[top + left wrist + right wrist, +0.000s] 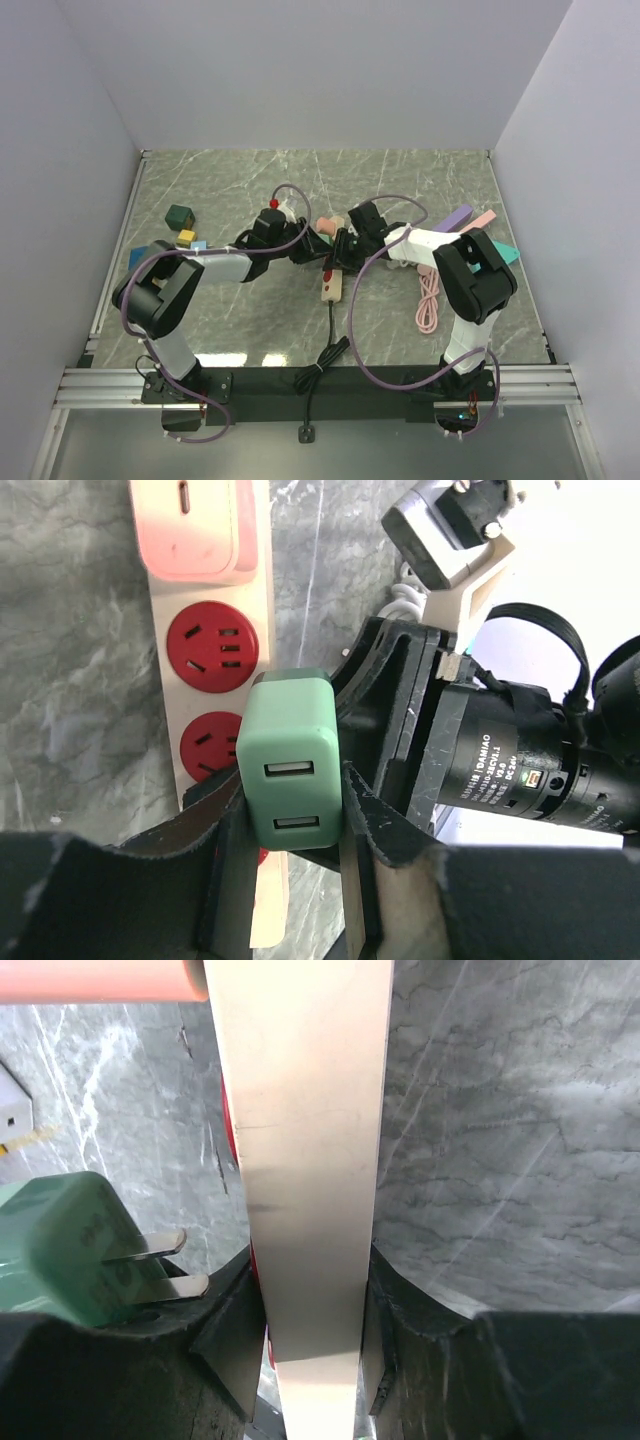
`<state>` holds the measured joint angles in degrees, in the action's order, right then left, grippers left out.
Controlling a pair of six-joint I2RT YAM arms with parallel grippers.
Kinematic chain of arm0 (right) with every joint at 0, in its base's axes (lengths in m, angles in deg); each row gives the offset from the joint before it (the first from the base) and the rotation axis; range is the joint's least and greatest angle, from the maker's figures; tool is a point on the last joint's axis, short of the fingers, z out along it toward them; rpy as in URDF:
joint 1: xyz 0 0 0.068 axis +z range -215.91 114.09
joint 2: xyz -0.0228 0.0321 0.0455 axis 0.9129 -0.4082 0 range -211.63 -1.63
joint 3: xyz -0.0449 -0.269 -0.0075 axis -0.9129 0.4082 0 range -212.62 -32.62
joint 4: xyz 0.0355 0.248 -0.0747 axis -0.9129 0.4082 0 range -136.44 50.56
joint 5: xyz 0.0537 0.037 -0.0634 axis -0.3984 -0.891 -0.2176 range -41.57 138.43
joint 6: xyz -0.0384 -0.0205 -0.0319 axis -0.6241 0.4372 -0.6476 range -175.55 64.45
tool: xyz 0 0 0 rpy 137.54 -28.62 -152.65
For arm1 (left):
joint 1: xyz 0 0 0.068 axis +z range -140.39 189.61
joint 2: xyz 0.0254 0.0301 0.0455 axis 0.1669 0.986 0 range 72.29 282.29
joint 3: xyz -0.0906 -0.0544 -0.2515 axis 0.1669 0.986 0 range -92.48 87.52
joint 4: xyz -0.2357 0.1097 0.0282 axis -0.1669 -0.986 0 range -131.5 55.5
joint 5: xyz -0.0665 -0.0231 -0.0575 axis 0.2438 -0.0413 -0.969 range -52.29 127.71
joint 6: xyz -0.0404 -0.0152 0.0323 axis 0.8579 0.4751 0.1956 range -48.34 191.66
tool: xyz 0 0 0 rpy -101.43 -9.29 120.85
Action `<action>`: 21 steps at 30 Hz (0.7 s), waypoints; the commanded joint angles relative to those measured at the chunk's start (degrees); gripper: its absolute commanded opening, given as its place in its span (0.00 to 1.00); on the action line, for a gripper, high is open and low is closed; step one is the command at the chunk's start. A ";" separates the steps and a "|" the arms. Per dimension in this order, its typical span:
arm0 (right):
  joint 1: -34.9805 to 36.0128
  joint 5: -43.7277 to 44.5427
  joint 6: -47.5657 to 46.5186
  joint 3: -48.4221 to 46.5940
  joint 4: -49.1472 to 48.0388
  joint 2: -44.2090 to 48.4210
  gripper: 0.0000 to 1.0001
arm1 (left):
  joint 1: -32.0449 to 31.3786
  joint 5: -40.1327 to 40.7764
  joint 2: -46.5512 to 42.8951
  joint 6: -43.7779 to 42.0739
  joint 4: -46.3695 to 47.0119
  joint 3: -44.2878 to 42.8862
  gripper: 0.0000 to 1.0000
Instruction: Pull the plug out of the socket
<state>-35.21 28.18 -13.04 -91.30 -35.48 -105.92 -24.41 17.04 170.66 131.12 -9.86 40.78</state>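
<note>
A mint-green two-port USB plug (292, 770) sits between the fingers of my left gripper (292, 805), which is shut on it. The plug is out of the socket: its two bare metal prongs (172, 1265) show in the right wrist view, clear of the strip. The cream power strip (205, 580) with red sockets (212, 646) lies beside and below the plug. My right gripper (312, 1310) is shut on the strip's body (310, 1140), one finger on each side. In the top view both grippers meet over the strip (331, 288) at mid-table.
The strip's black cord (328, 345) runs to the near edge. A pink cable (428, 300) and purple (455, 218), pink (483, 218) and teal (505, 252) blocks lie right. Green (180, 215), yellow (186, 237) and blue (198, 246) cubes lie left. My right arm's motor (520, 760) is close beside the plug.
</note>
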 commanded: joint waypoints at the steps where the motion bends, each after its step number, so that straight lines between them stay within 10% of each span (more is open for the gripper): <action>1: -0.37 6.27 1.27 0.05 -0.16 -1.35 0.00 | -0.43 -2.55 -3.00 -1.35 1.29 -0.81 0.01; 21: -0.46 4.17 -5.58 4.62 6.44 3.83 0.00 | 32.60 2.82 -6.70 -17.97 -24.46 -1.68 0.00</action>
<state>-35.32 29.36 -14.20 -88.61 -35.02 -103.38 5.82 19.16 162.77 117.13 -29.93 41.50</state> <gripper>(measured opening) 0.427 0.360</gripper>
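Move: The green plug, already off the socket strip, is in the left fingers. The place it is taken to is marked by the light-blue cube, about 30 cm to the left, level fore-and-aft and 8 cm lower; the yellow cube is 33 cm left and 2 cm farther out, the dark green cube 34 cm left and 6 cm out. The right fingers hold the strip at their hand point, its salmon plug some 8 cm ahead and 2 cm left. The green plug, still pinched with its prongs bare, is swept away from the socket strip by the left hand, about 22 cm left and 7 cm forward towards the loose cubes, rising slightly before sinking, with the wrist turning some 25 degrees counter-clockwise. The right hand keeps its grip on the strip, easing back and right by barely a centimetre or so at the end. ##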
